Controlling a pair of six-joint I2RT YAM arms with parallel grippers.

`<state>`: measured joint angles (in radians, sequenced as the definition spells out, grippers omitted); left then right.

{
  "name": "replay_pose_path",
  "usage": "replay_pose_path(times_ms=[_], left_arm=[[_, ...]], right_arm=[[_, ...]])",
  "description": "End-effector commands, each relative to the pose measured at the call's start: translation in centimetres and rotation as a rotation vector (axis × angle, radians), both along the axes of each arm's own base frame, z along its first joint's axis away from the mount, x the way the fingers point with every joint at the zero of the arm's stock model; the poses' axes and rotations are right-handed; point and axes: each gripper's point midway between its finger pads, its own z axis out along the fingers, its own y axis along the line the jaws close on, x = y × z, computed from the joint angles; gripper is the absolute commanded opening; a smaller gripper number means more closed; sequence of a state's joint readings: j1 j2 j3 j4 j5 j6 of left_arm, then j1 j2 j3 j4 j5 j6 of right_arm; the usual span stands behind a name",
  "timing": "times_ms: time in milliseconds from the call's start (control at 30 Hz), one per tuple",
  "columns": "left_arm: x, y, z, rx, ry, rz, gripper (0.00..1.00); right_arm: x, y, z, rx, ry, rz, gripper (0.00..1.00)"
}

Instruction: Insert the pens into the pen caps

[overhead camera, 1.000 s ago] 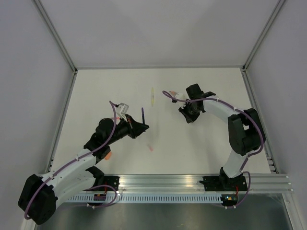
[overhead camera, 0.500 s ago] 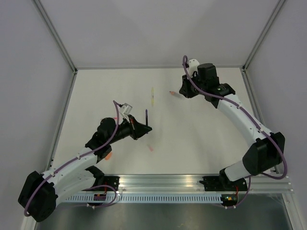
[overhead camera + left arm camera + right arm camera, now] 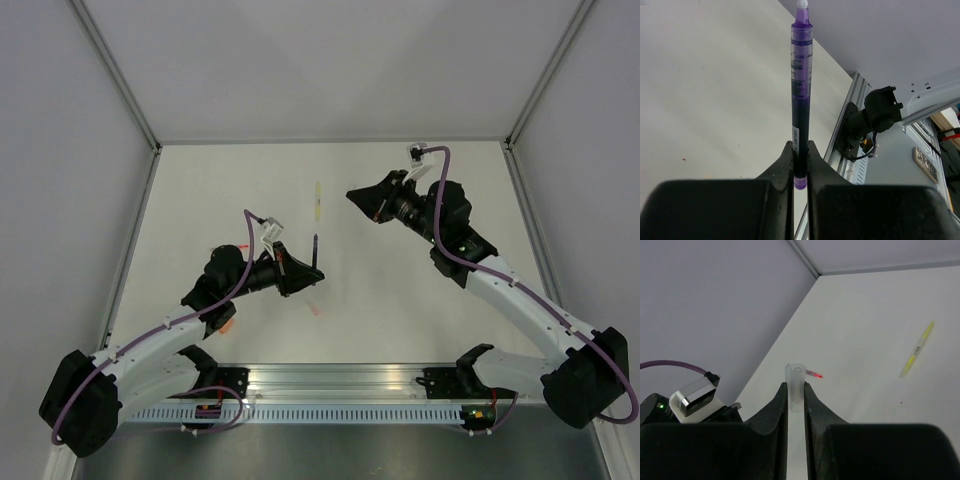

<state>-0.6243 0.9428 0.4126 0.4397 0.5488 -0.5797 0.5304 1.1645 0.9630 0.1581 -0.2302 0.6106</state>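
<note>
My left gripper (image 3: 300, 274) is shut on the lower end of a dark purple pen (image 3: 315, 249). In the left wrist view the pen (image 3: 801, 85) stands straight out from the gripper (image 3: 800, 150), its pale tip at the far end. My right gripper (image 3: 357, 198) is raised at the back centre, pointing left, shut on a pale translucent pen cap (image 3: 796, 384) with its open mouth facing away. A yellow pen (image 3: 318, 201) (image 3: 916, 351) lies on the table. A thin pen end with a red-orange tip (image 3: 814, 373) shows just behind the cap.
A small pale pink piece (image 3: 314, 309) lies on the table in front of the left gripper. An orange piece (image 3: 227, 325) sits beside the left arm. White walls and metal posts enclose the table; an aluminium rail (image 3: 400, 380) runs along the near edge.
My right arm has swung out, and its gripper now points left with the cap in it. My left gripper has shifted right and nearer with the purple pen.
</note>
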Motion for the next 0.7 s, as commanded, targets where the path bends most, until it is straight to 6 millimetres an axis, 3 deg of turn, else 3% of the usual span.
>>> replay_pose_path(times_ms=[0,367,667], left_arm=[[-0.8,-1.0,3.6,-0.075,-0.099,-0.080,0.02],[-0.7,-1.3,3.1,-0.062,-0.084,-0.099,0.02],[-0.9,-1.2,3.4,-0.067,-0.093,-0.096,0.02]], right_arm=[[-2.4,2.1,3.8,0.184,-0.073,0.086,0.00],[-4.4,4.3,3.8,0.196,-0.107,0.134,0.00],[-5.3,6.1,1.9,0.128,-0.095,0.164,0.00]])
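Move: The right hand grips the clear pen cap; the purple pen held by the left hand has its middle about 10 cm back, 7 cm left and 9 cm below. On the table some 31 cm down, the yellow highlighter lies 24 cm ahead and 10 cm left, and the orange-tipped pen 25 cm ahead and 4 cm right. From the left hand, the cap is about 13 cm ahead, 7 cm right and 13 cm up. Right hand, keeping the cap pinched, sweeps about 5 cm left and as far back towards the pen. ##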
